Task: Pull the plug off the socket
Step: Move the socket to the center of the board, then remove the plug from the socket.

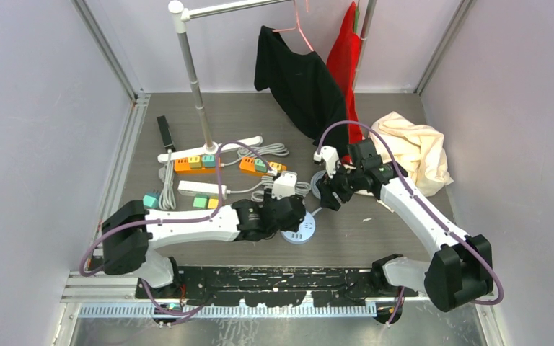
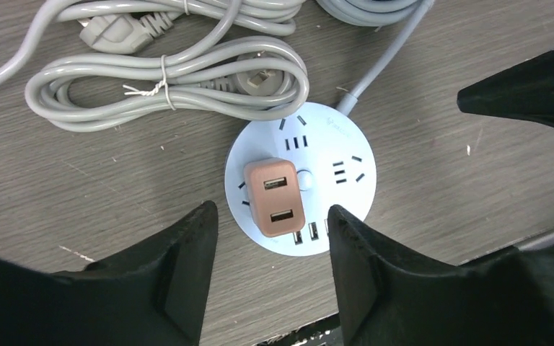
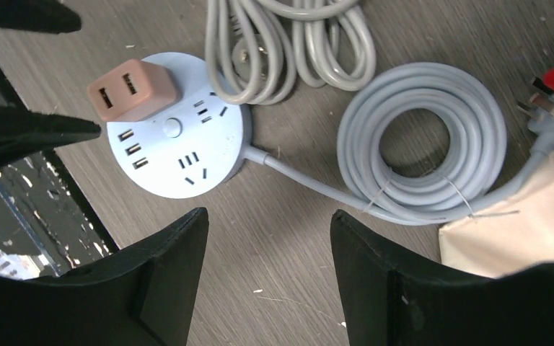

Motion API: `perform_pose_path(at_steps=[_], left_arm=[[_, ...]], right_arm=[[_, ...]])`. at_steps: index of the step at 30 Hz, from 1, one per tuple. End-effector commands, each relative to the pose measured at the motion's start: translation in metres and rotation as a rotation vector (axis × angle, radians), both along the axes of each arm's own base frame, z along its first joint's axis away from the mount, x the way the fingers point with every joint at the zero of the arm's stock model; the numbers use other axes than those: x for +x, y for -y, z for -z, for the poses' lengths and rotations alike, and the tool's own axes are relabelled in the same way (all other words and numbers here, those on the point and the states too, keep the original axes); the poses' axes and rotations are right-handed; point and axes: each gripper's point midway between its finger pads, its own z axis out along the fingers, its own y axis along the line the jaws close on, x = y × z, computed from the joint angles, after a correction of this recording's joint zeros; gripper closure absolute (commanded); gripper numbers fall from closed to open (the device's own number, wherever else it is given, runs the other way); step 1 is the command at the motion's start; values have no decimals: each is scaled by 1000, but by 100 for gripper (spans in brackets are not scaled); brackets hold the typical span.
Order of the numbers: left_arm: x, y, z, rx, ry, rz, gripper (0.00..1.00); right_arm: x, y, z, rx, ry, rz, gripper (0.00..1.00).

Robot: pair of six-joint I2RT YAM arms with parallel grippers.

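A round white socket [image 2: 339,169] lies flat on the wooden table near its front edge, with a brown two-port plug [image 2: 275,196] seated in its left side. My left gripper [image 2: 271,209] hovers over it, open; the fingertips straddle the plug's near end without touching it. In the right wrist view the same socket [image 3: 187,155] and plug [image 3: 131,90] sit at the upper left. My right gripper [image 3: 268,214] is open over bare table beside the socket's cable. From above, the left gripper [image 1: 292,209] covers the plug and the socket [image 1: 303,232] peeks out below it.
A coiled grey cable [image 3: 422,155] runs from the socket toward a cream cloth [image 1: 415,148]. Tied cable bundles [image 2: 166,76] lie just beyond the socket. Orange power strips [image 1: 195,164], a white strip [image 1: 202,189], a rack pole [image 1: 195,79] and hanging black [image 1: 299,79] and red [image 1: 344,58] garments stand behind.
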Motion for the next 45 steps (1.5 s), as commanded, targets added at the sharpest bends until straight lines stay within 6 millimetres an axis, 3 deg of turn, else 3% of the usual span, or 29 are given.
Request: perform_pose_path(at_steps=[1,10,37,41,43,45], left_arm=[[12,-13,-7,125,60,-131,46],[15,1,7,260,28,-144,56],[11,16,24,262,-5,-97,65],[12,15,23,252,5,-88,74],[13,13,17,239,24,-78,87],[15,13,10,210,49,-68,91]], right_arm=[[18,3,-12,19,47,81,32],[20,6,-11,12,48,96,32],[19,6,-9,35,6,111,32],[17,2,-9,63,-25,110,32],[15,0,-10,82,-44,107,32],[13,-3,-12,105,-66,107,32]])
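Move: The plug, standing on the left, far part of the round white socket, is almost under the left fingers: about 1 cm ahead, 1 cm to the right and 5 cm below. The socket's middle is roughly 3 cm to the right of that hand and 7 cm down; at that lower height the grey cable bundle lies about 9 cm ahead, and the pale blue coil some 11 cm ahead and 9 cm right. From the right hand, the plug is about 13 cm left, 5 cm back and 5 cm lower. The plug gets pinched between the left fingertips, one pad on each side: the left hand sinks a little over 3 cm onto it, easing about 1 cm forward and 1 cm right, while the wrist rolls some 15 degrees, left side rising. The fingers close from a bit over half open to about a third, narrowing on the way down and taking hold at the end. ##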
